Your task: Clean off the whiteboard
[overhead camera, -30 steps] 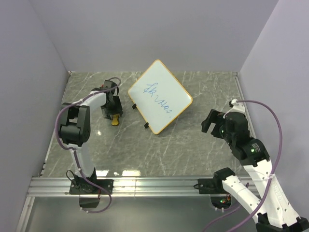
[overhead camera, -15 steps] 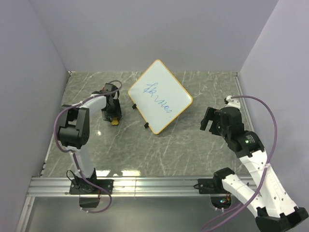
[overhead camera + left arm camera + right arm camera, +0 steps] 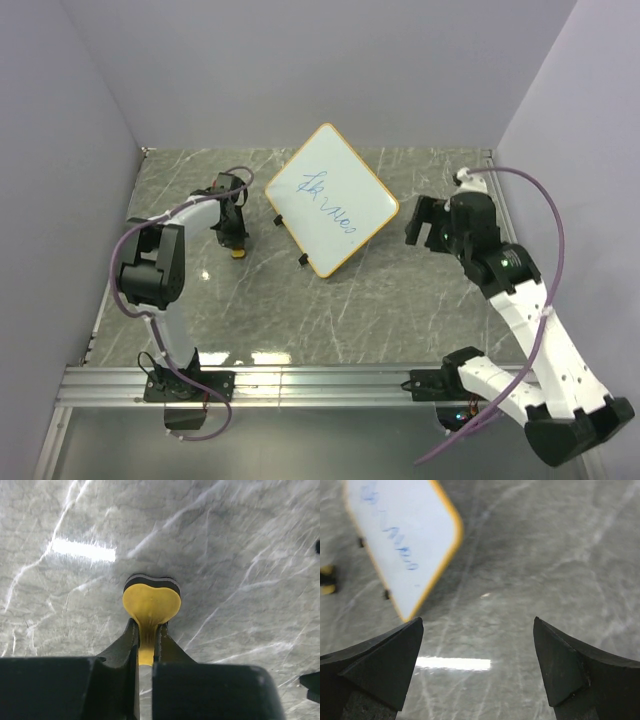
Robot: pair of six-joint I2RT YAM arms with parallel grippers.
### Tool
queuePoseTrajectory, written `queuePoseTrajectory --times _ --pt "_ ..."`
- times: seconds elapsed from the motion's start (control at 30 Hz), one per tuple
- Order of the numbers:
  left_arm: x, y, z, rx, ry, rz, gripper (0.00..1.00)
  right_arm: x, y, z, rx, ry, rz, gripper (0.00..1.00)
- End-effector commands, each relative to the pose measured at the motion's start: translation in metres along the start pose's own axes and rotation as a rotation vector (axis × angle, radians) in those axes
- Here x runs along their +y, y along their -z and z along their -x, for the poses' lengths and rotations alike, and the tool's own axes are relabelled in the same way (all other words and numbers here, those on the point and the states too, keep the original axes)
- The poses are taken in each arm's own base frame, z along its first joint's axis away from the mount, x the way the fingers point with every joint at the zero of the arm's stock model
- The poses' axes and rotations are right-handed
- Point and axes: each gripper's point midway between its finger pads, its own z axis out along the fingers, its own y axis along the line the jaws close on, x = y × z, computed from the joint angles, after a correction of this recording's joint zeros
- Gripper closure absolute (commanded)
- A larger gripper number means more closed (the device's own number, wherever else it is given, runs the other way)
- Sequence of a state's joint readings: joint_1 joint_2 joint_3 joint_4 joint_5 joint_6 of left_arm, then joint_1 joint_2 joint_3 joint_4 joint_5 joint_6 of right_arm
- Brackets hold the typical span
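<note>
The whiteboard point(image 3: 332, 197) with an orange-yellow frame lies turned like a diamond at the table's back middle, with blue scribbles on it. It also shows in the right wrist view point(image 3: 395, 535), upper left. My left gripper point(image 3: 237, 243) is to the left of the board and shut on the yellow eraser point(image 3: 151, 606), whose black base rests on the marble. My right gripper point(image 3: 423, 224) is open and empty, to the right of the board's right corner; its fingers point(image 3: 385, 655) frame bare marble.
The grey marble table point(image 3: 330, 310) is walled by purple panels at the back and both sides. A metal rail point(image 3: 320, 385) runs along the near edge by the arm bases. Purple cables loop off both arms.
My right arm has swung up and left, toward the board's right corner. My left gripper with the eraser has shifted only slightly.
</note>
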State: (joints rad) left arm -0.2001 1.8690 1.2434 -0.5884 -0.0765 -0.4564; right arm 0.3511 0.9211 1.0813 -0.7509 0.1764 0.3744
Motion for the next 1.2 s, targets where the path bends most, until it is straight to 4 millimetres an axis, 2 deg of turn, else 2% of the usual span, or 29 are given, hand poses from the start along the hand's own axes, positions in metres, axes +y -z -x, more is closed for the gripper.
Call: queuePoseTrajectory --times 0.0,0.03,0.07,0.1,0.13,0.17,0.2,0.23,0.27,0.3,0.33,0.37,0.4,0.43,0.47,0.5,0.53,0.67,0.7,0.73,0.87,0.93,1.03,1.07,1.17 --pt "-0.015 0.009 0.019 -0.032 0.002 -0.045 1.00 0.060 -0.003 0.054 -0.073 0.043 0.233 0.02" --pt "-0.021 0.015 0.024 -0.041 0.005 -0.067 1.00 0.071 -0.005 0.061 -0.063 0.034 0.273 0.02" --pt "-0.032 0.028 0.041 -0.083 0.006 -0.095 1.00 0.081 -0.009 0.069 -0.048 0.003 0.307 0.02" --pt "-0.038 0.037 0.046 -0.082 -0.006 -0.106 1.00 0.104 -0.018 0.080 -0.014 -0.012 0.400 0.03" --pt "-0.053 0.046 0.051 -0.097 -0.037 -0.125 1.00 0.114 -0.024 0.087 -0.002 -0.029 0.432 0.04" --pt "-0.071 0.069 0.079 -0.170 -0.052 -0.145 1.00 0.123 -0.032 0.092 0.023 -0.053 0.457 0.00" --pt "-0.080 0.073 0.085 -0.177 -0.067 -0.145 1.00 0.132 -0.052 0.101 0.057 -0.062 0.459 0.00" --pt "-0.094 0.082 0.083 -0.169 -0.093 -0.153 1.00 0.133 -0.064 0.106 0.080 -0.074 0.453 0.00" --pt "-0.113 0.103 0.102 -0.219 -0.095 -0.209 1.00 0.133 -0.076 0.110 0.102 -0.083 0.442 0.00" --pt "-0.125 0.106 0.104 -0.216 -0.097 -0.236 1.00 0.134 -0.096 0.116 0.127 -0.090 0.431 0.00" --pt "-0.138 0.114 0.105 -0.220 -0.091 -0.273 1.00 0.127 -0.107 0.122 0.127 -0.106 0.427 0.00" --pt "-0.153 0.124 0.111 -0.242 -0.093 -0.327 1.00 0.131 -0.114 0.124 0.144 -0.126 0.467 0.01" --pt "-0.168 0.131 0.106 -0.226 -0.106 -0.398 1.00 0.133 -0.132 0.126 0.156 -0.144 0.499 0.03" --pt "-0.185 0.137 0.100 -0.223 -0.134 -0.443 1.00 0.132 -0.142 0.127 0.169 -0.163 0.521 0.05" --pt "-0.197 0.138 0.097 -0.224 -0.165 -0.473 1.00 0.130 -0.150 0.129 0.186 -0.181 0.549 0.07" --pt "-0.205 0.140 0.091 -0.220 -0.193 -0.481 1.00 0.128 -0.167 0.126 0.212 -0.187 0.539 0.07" --pt "-0.218 0.142 0.080 -0.209 -0.229 -0.492 1.00 0.128 -0.174 0.125 0.224 -0.185 0.537 0.07" --pt "-0.243 0.148 0.054 -0.183 -0.298 -0.552 1.00 0.129 -0.196 0.115 0.257 -0.183 0.544 0.10" --pt "-0.250 0.154 0.054 -0.201 -0.309 -0.575 1.00 0.129 -0.201 0.109 0.271 -0.185 0.546 0.11" --pt "-0.258 0.158 0.045 -0.194 -0.330 -0.595 1.00 0.129 -0.204 0.105 0.284 -0.186 0.548 0.13" --pt "-0.276 0.159 0.031 -0.177 -0.388 -0.628 1.00 0.131 -0.207 0.083 0.338 -0.170 0.544 0.30" --pt "-0.283 0.160 0.025 -0.167 -0.410 -0.647 1.00 0.130 -0.207 0.070 0.365 -0.172 0.533 0.34" --pt "-0.295 0.162 0.013 -0.161 -0.448 -0.686 1.00 0.127 -0.204 0.054 0.395 -0.160 0.504 0.48" --pt "-0.296 0.158 0.006 -0.148 -0.459 -0.687 1.00 0.126 -0.204 0.049 0.402 -0.151 0.494 0.56" --pt "-0.296 0.153 -0.005 -0.140 -0.481 -0.686 1.00 0.116 -0.207 0.034 0.427 -0.140 0.442 0.67"
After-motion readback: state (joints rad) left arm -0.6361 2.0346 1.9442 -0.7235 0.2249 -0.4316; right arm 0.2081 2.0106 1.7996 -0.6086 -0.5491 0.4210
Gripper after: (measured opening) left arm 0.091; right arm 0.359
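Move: On the leaning whiteboard, the tail of the blue writing lies about 28 cm right of the left hand, barely 1 cm ahead and some 10 cm higher; the near black clip is 18 cm right and 3 cm back, the far clip 11 cm right and 8 cm ahead, both level. From the right hand, the board's raised upper-right edge is 20 cm ahead, 13 cm left, 7 cm lower; its right corner 13 ahead, 6 left, 9 lower. Lifting the already gripped eraser nearly 20 cm off the table, the left hand arcs forward, then back and right by some 28 cm to over the tail of the writing, turning clockwise and easing lower. The right hand reaches about 20 cm forward and left, rising before it sinks, tips down and rolls left side up, then draws back slightly as its fingers close most of the way around the board's raised edge. ##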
